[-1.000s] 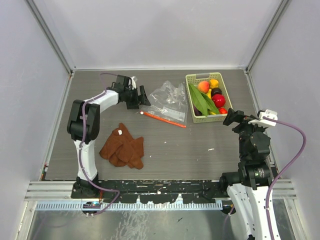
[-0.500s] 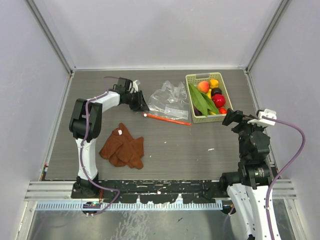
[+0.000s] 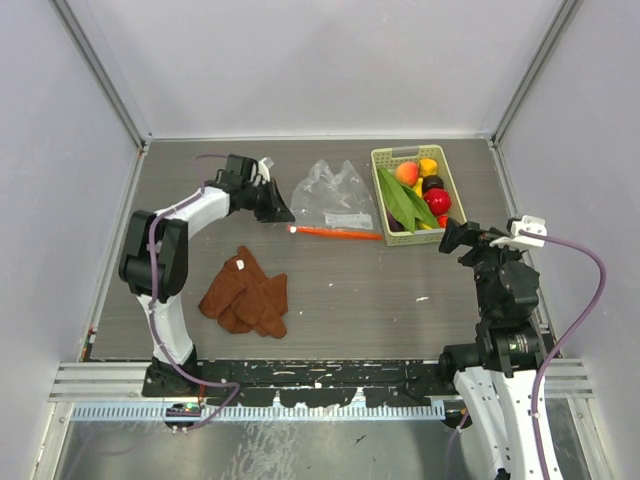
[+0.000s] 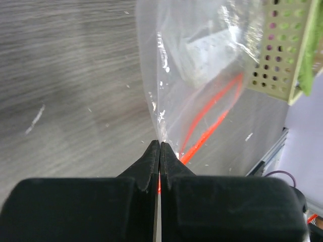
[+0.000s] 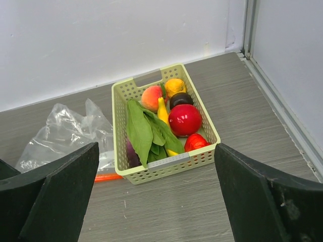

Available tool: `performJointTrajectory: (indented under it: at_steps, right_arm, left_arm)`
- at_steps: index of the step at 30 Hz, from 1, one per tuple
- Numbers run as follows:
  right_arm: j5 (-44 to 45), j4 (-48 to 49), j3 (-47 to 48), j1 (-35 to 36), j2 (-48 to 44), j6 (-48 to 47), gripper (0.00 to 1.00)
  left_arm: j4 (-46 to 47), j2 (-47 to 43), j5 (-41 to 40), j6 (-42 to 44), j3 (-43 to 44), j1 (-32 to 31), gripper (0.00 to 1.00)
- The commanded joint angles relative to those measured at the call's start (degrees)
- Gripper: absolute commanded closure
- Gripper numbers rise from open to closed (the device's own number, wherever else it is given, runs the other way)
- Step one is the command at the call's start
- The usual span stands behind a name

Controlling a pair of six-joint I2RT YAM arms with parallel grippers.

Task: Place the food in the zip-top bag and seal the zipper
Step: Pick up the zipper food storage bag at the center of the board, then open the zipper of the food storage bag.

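Note:
The clear zip-top bag [image 3: 335, 195] lies left of the basket, with its orange-red zipper [image 3: 335, 232] along the near edge. My left gripper [image 3: 283, 213] is at the bag's left corner, shut on the plastic film [image 4: 160, 143]; the zipper [image 4: 212, 121] runs off to the right of the jaws. The food sits in the basket: peach [image 5: 151, 97], red apple [image 5: 184, 119], yellow banana [image 5: 162, 112], dark purple piece [image 5: 180, 99], orange-yellow piece [image 5: 175, 85] and green leaves [image 5: 139, 128]. My right gripper [image 3: 452, 236] hovers open just near of the basket, holding nothing.
The pale green slotted basket [image 3: 410, 150] stands at the back right, close to the bag. A rust-brown cloth [image 3: 246, 293] lies crumpled at the front left. Grey walls and metal rails bound the table on three sides.
My left gripper has closed on the bag's left corner. The bag has shifted and its zipper now lies more level. The right arm has edged slightly left.

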Motion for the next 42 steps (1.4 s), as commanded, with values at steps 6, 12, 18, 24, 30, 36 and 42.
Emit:
performJointTrajectory:
  at_steps: [6, 12, 18, 24, 30, 36, 42]
  right_arm:
    - [-11.38, 2.36, 1.91, 0.29, 3.28, 0.38, 0.00]
    - [-22.67, 7.21, -0.30, 0.30, 8.23, 3.20, 0.00]
    - [-30.78, 12.72, -2.01, 0.83, 15.66, 5.12, 0.00]
    - [-39.44, 15.30, -0.08, 3.29, 22.74, 3.91, 0.00]
    - [-29.81, 16.31, 2.39, 15.03, 26.95, -1.72, 0.00]
    - [-13.47, 15.98, 4.92, 30.88, 33.53, -9.98, 0.00]
    - [-5.22, 21.32, 2.35, 38.37, 36.73, -14.18, 0.08]
  left_arm:
    - [-2.18, -14.14, 0.02, -3.54, -3.48, -0.19, 1.00]
    - [-1.45, -20.83, 0.07, -6.22, -7.67, -0.83, 1.00]
    - [-2.46, -25.74, -1.12, -7.52, -10.15, -2.10, 1.00]
    - [-6.38, -27.72, -2.15, -6.24, -9.52, -2.89, 1.00]
    - [-10.69, -28.66, -2.48, -3.76, -6.95, -4.33, 1.00]
    - [-15.64, -28.98, -2.63, -0.80, -4.03, -4.67, 1.00]
    - [-19.64, -28.92, -2.25, 1.56, -1.09, -4.79, 1.00]
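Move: The left hand already pinches the bag by the zipper's left corner, just off the board; the zipper's right end lies about 20 cm to its right and 2 cm back, some 5 cm lower. The brown cloth is 10 cm left and 15 cm back. From the wide-open right hand that zipper end is about 14 cm ahead, 18 cm left and 26 cm below; the food basket is 24 cm ahead and 10 cm left, 25 cm below. Left lifts pinched bag some 12 cm and back; open right swings 24 cm left towards zipper's right end. ##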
